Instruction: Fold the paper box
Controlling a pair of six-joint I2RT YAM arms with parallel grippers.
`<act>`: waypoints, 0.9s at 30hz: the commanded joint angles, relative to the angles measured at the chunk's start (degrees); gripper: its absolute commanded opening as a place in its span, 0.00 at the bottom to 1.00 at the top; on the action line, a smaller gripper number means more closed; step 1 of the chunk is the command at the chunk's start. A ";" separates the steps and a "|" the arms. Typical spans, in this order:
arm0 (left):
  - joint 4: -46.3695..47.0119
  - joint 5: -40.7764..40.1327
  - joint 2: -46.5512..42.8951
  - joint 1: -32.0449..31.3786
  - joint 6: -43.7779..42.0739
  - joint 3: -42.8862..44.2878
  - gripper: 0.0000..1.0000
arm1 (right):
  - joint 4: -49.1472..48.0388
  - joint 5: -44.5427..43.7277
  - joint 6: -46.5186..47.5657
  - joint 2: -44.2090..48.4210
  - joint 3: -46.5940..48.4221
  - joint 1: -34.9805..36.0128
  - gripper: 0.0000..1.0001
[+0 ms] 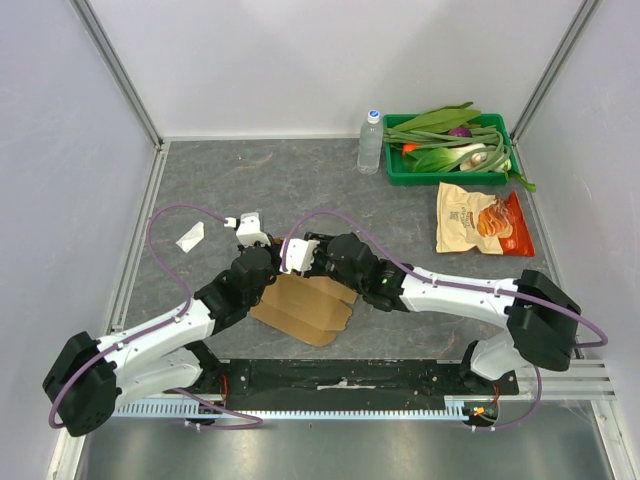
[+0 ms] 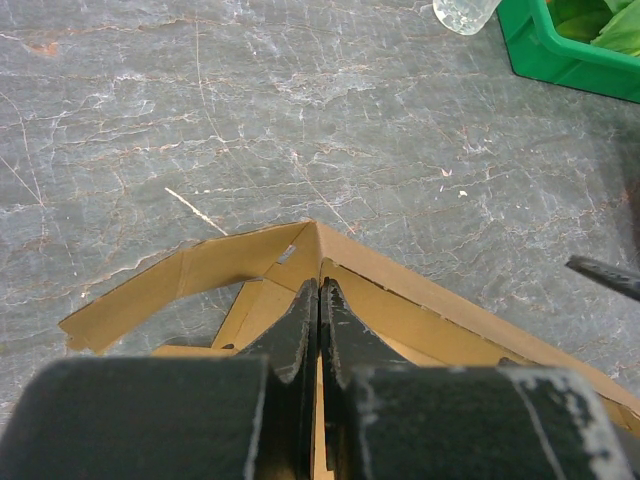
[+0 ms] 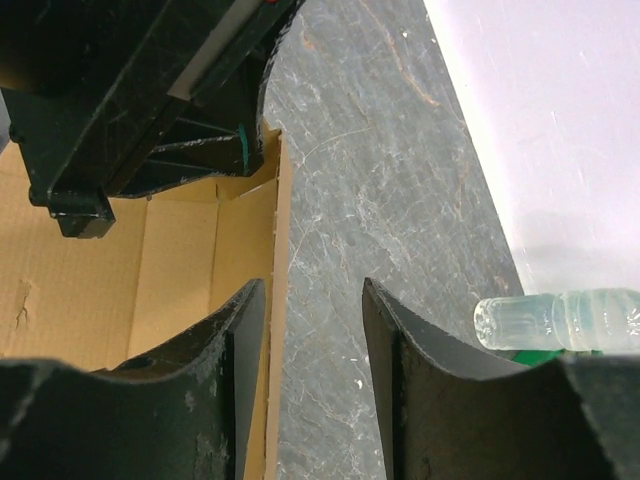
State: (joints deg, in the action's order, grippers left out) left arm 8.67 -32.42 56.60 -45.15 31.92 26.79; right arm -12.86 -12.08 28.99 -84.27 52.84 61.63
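Note:
The paper box (image 1: 305, 310) is a brown cardboard sheet lying near the front of the table, with some walls raised. Both wrists meet over its far edge. My left gripper (image 2: 320, 285) is shut on a thin upright cardboard wall at a corner of the paper box (image 2: 420, 310), and the sheet's edge shows between its fingers. My right gripper (image 3: 312, 290) is open. The edge of a raised wall of the paper box (image 3: 180, 260) stands just inside its left finger (image 3: 235, 330), with bare table under the remaining gap. In the top view the left gripper (image 1: 265, 285) and right gripper (image 1: 300, 275) are close together.
A water bottle (image 1: 370, 142) stands at the back beside a green tray (image 1: 397, 176) of vegetables. A snack bag (image 1: 482, 220) lies at the right. A white paper scrap (image 1: 190, 236) lies at the left. Walls enclose the table on three sides.

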 commanded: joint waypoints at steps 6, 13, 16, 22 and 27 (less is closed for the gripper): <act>0.65 -0.97 -1.58 -0.29 1.30 1.87 0.02 | -2.96 -0.84 -0.43 -2.91 -1.16 -0.63 0.49; 0.21 -0.18 -2.64 -0.29 1.04 1.69 0.02 | -4.11 -3.04 2.99 -4.50 -1.25 -1.42 0.25; 0.12 0.78 -2.20 -0.29 0.86 1.86 0.08 | -3.74 -3.66 5.79 -6.08 -0.54 -2.12 0.12; -10.40 1.31 -4.74 0.41 3.58 4.32 0.54 | -1.12 -2.96 9.76 -5.82 0.16 -4.58 0.05; -18.41 0.08 -13.94 3.83 7.71 3.54 0.58 | -2.08 -2.43 15.91 -4.76 -2.04 -5.11 0.00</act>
State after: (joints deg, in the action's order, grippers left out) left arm -2.87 -30.72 49.47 -43.92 34.70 28.60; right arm -13.47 -14.92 39.00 -90.61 51.37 56.88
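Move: From the right hand, open above the box, the spot on the upright wall's top edge where it will grip lies some 5 cm below, about 2 cm ahead and 1 cm to the right. The box floor's middle is roughly 8 cm back and 13 cm below; the water bottle about 22 cm ahead, 14 cm right. The left hand already pinches the wall's far corner; from it that edge spot is some 6 cm right and 2 cm back. Down first, about 5 cm, onto the top edge of the upright wall goes the right hand, shutting its fingers on the cardboard, then drawing the pinched edge forward and to the right. As the right fingers finish closing, the left hand opens, lets go of the wall's corner and backs off some 2 cm back and left. ##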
